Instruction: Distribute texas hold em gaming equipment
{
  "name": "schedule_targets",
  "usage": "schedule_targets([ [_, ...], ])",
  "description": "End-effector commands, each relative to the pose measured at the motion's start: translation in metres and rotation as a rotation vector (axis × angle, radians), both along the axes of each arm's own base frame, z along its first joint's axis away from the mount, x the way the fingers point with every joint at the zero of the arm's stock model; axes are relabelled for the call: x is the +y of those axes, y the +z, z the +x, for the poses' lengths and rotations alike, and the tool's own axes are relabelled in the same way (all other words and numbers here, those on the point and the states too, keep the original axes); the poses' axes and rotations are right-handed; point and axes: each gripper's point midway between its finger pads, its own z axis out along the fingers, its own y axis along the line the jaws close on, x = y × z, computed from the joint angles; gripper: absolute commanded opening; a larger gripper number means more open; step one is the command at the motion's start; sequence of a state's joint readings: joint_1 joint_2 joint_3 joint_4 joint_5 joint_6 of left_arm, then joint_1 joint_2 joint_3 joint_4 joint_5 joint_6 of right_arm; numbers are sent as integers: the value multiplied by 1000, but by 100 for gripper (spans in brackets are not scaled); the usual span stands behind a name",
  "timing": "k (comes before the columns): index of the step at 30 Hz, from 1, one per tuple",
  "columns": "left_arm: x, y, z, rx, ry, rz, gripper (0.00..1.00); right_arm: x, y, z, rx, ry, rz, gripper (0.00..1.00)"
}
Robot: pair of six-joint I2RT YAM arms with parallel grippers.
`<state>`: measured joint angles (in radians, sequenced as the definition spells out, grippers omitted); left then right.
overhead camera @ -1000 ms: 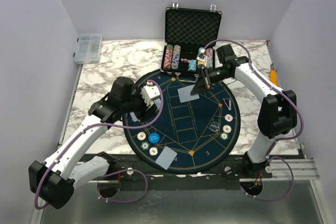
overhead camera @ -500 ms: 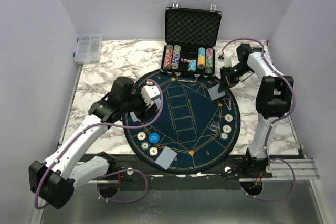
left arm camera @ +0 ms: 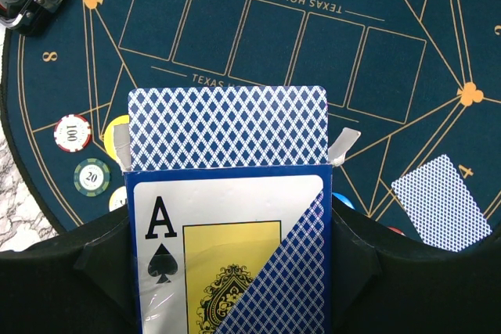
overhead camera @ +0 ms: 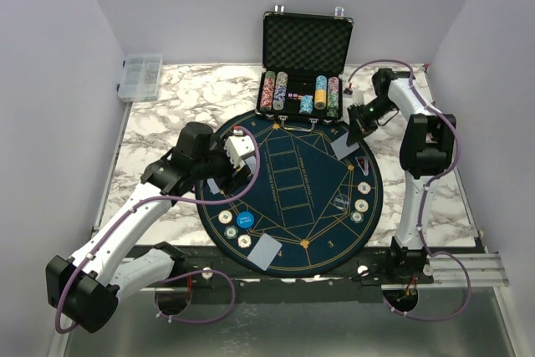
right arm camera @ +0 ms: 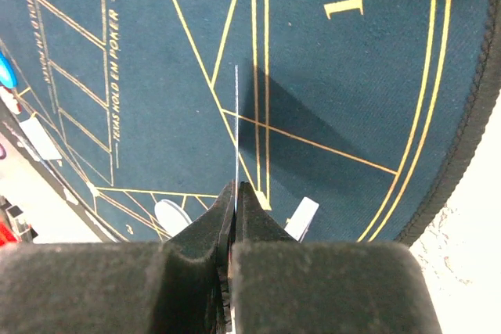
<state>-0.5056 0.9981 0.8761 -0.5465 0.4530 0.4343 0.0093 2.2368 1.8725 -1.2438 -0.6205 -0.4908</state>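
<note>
My left gripper (overhead camera: 238, 160) hangs over the left side of the round dark-blue mat (overhead camera: 292, 198), shut on an open card box (left arm camera: 227, 248) with an ace of spades on its front. Blue-backed cards (left arm camera: 227, 127) stick out of the top of the box. At the mat's upper right edge my right gripper (overhead camera: 358, 123) is shut on a single playing card (overhead camera: 344, 146), which shows edge-on as a thin line (right arm camera: 236, 131) in the right wrist view. Another card (overhead camera: 266, 251) lies at the mat's near edge. Chips (overhead camera: 233, 232) and a blue disc (overhead camera: 244, 221) lie at the left, and more chips (overhead camera: 361, 204) with a clear dealer disc (overhead camera: 340, 201) at the right.
An open black case (overhead camera: 305, 48) with rows of stacked chips stands at the back, touching the mat's far edge. A clear compartment box (overhead camera: 140, 77) sits at the table's back left corner. Marble tabletop (overhead camera: 167, 114) surrounds the mat.
My right arm has swung from the mat's upper middle out to its upper right edge, carrying the card. The left arm and the card box have not moved.
</note>
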Motion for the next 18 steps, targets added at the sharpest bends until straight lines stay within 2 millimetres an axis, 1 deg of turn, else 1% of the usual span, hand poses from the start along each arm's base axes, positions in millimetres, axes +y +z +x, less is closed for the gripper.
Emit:
schedule_targets([
  [1,-5,10,3,-29,-15,-37,0,15,43,-5,-48,41,96,1],
  [4,-5,10,1,-25,-19,-38,0,37,73,-28,-66,103,169,1],
  [7,-6,11,1,-23,-22,-41,0,48,84,-64,-32,149,216,1],
  [8,-6,11,1,-22,-20,-43,0,50,84,-77,-24,169,218,1],
  [10,-6,12,1,-21,-17,-45,0,50,77,-111,1,235,194,1],
  [13,-6,11,0,-15,-16,-48,0,43,59,-168,20,395,128,1],
  [15,-6,11,-2,-12,-16,-50,0,38,48,-198,23,505,94,1],
  [16,-5,10,-2,-10,-16,-51,0,35,44,-210,33,541,83,1],
  [18,-5,10,-3,-7,-16,-53,0,32,39,-223,42,581,83,1],
])
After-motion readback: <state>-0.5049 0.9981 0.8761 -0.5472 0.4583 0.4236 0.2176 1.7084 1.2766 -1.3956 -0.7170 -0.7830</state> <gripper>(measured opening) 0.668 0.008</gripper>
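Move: The mat's seat marked 3, where the playing card seems bound, lies about 31 cm back of the right hand, 5 cm left and 7 cm below. On the way the dealer button is some 18 cm back and 2 cm left; a red-rimmed chip lies roughly 14 cm back and 4 cm right, a pale yellow chip 19 cm back and 4 cm right. From the left hand, seat 3 is about 17 cm back, 22 cm right and 18 cm below. The playing card, still pinched by one edge in the shut right fingers, is raised some 7 cm clear of the mat by seat 10, then carried faster and faster back towards seat 3, about 20 cm in all with a drift to the left, sinking slightly at the end. The wrist swings counter-clockwise some 25 degrees, bringing the fingers round towards the near side. ##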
